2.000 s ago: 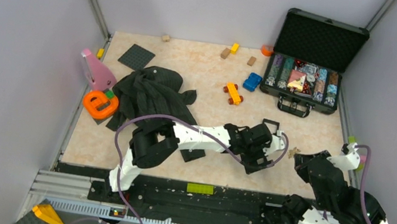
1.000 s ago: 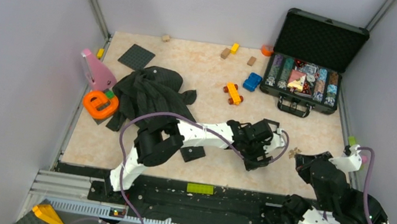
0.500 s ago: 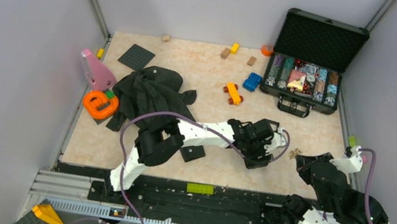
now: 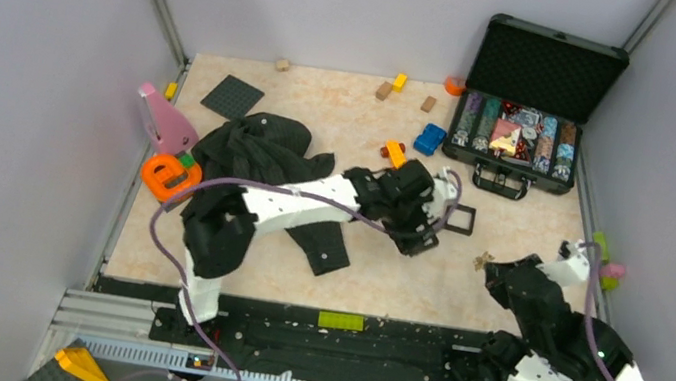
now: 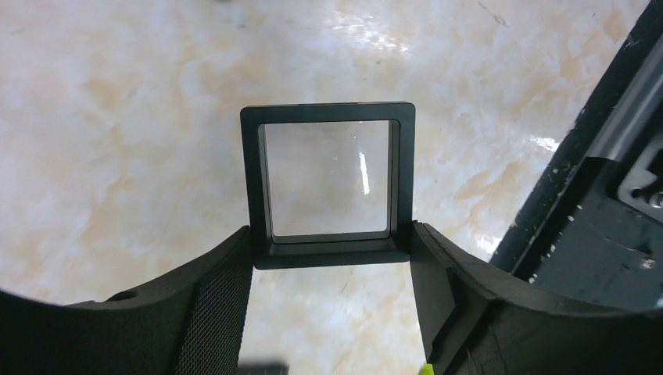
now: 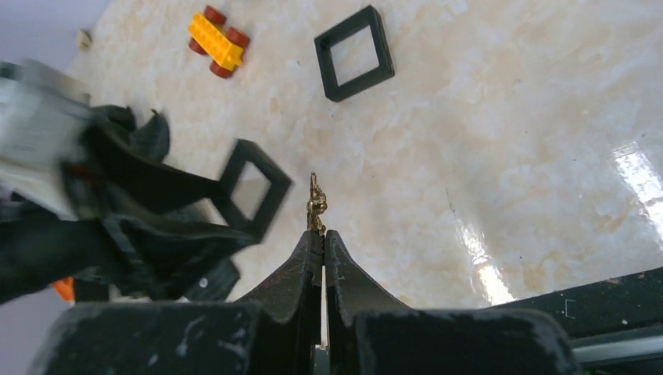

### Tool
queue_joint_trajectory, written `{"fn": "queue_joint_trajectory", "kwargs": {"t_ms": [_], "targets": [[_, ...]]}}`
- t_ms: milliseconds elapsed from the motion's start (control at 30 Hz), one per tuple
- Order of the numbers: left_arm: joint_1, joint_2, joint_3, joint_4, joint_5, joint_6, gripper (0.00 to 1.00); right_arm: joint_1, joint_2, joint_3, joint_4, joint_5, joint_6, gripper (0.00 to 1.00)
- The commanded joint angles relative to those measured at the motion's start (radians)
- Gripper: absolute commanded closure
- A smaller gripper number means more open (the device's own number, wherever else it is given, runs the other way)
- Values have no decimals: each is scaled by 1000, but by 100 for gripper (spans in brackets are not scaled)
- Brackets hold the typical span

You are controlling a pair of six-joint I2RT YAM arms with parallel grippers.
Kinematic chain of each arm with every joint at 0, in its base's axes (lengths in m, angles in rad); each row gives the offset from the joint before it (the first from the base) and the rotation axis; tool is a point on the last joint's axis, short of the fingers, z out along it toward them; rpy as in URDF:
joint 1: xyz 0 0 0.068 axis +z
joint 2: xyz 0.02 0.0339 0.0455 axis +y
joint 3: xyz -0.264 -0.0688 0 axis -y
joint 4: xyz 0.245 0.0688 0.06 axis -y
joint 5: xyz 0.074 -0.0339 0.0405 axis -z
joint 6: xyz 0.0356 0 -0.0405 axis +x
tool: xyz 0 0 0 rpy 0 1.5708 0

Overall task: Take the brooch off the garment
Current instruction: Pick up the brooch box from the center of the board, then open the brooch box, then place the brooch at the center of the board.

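Note:
The garment (image 4: 259, 153), a dark crumpled shirt, lies at the left of the table. The brooch (image 6: 316, 205), tiny and gold, sticks up from the tips of my right gripper (image 6: 323, 234), which is shut on it. In the top view, the right gripper (image 4: 490, 268) holds the brooch (image 4: 482, 263) above bare table, well right of the garment. My left gripper (image 5: 330, 251) is shut on the lower corners of a black square frame (image 5: 328, 183) with a clear window. That frame (image 6: 254, 190) hangs tilted just beyond the brooch.
A second black frame (image 4: 459, 219) lies flat by the left gripper (image 4: 418, 240). A black square lid (image 4: 329, 260) lies near the garment's back. An open case of chips (image 4: 525, 128) stands back right. A yellow toy car (image 4: 394, 153), a blue block (image 4: 429, 140) and an orange ring (image 4: 169, 177) are scattered.
My left arm has swung back and to the left, its jaws closing on the black frame. The right gripper has shifted a little left with the brooch.

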Motion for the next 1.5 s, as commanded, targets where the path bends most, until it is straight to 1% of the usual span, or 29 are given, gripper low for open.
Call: {"fn": "queue_joint_trajectory", "kwargs": {"t_ms": [0, 67, 133, 200, 267, 333, 433, 567, 700, 800, 833, 867, 900, 967, 1000, 1067, 1100, 1133, 1167, 1200, 1233, 1267, 1367, 1467], "targets": [[66, -179, -73, -19, 27, -108, 43, -2, 37, -118, 221, -110, -92, 100], [94, -226, -123, -31, 26, -148, 44, -2, 25, -216, 421, -242, -214, 100], [129, -284, -188, -19, 35, -189, 45, -2, -2, -362, 628, -382, -274, 100], [165, -351, -264, 14, 48, -222, 47, -2, -10, -483, 828, -493, -300, 100], [198, -421, -336, 42, 51, -248, 49, -2, 11, -574, 1010, -572, -304, 100], [227, -487, -402, 62, 56, -268, 49, -2, 72, -623, 1137, -599, -289, 100], [259, -567, -476, 83, 67, -290, 49, -4, 230, -623, 1253, -626, -289, 100], [277, -641, -549, 108, 86, -314, 49, -6, 414, -594, 1341, -671, -306, 100], [300, -669, -596, 163, 146, -351, 51, -11, 504, -574, 1360, -666, -320, 100], [313, -675, -616, 198, 205, -371, 54, -17, 521, -566, 1351, -661, -345, 97], [316, -676, -621, 207, 217, -375, 54, -19, 522, -563, 1339, -655, -352, 94], [318, -677, -624, 215, 223, -381, 55, -23, 520, -557, 1325, -651, -359, 88], [323, -676, -625, 216, 229, -388, 55, -27, 518, -549, 1306, -650, -371, 80], [334, -673, -628, 225, 251, -407, 56, -36, 510, -522, 1250, -641, -403, 62], [340, -671, -631, 236, 266, -416, 56, -38, 503, -501, 1192, -628, -420, 58], [350, -670, -644, 270, 314, -437, 57, -40, 485, -449, 1097, -604, -460, 42], [354, -670, -652, 288, 334, -453, 57, -40, 475, -424, 1067, -600, -489, 33], [359, -668, -658, 303, 356, -470, 58, -39, 465, -401, 1055, -608, -533, 27], [362, -665, -661, 320, 376, -482, 58, -38, 454, -382, 1051, -643, -587, 22], [365, -661, -662, 331, 396, -492, 58, -37, 448, -362, 1057, -670, -636, 14], [367, -657, -662, 340, 412, -505, 59, -30, 445, -345, 1067, -694, -680, 9], [370, -650, -661, 349, 426, -520, 59, -20, 447, -329, 1076, -705, -719, 7], [374, -632, -658, 386, 477, -570, 59, 25, 456, -293, 1118, -705, -819, 4], [375, -625, -665, 433, 512, -615, 59, 38, 463, -288, 1190, -719, -863, 2]]}}
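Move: The gold brooch is pinched in the right fingers; the bare table spot it goes to lies about 18 cm left, 1 cm ahead and 17 cm below the right hand. Around that spot, the garment's cuff end lies about 11 cm farther left and 2 cm farther out, the yellow-green strip 7 cm left of it and 10 cm nearer. From the left hand, already holding the brooch box, the spot lies some 7 cm back, 5 cm left and 8 cm below. The brooch goes left and down in the right hand, roughly 17 cm left and 15 cm down, wrist swinging counter-clockwise, to the bare table beside the cuff; the fingers open wide, let go of it there and rise about 10 cm. The brooch box, still pinched in the left hand, swings some 15 cm left and lifts, turning counter-clockwise, then the wrist tilts its left side down, drifting slightly back right and higher. ##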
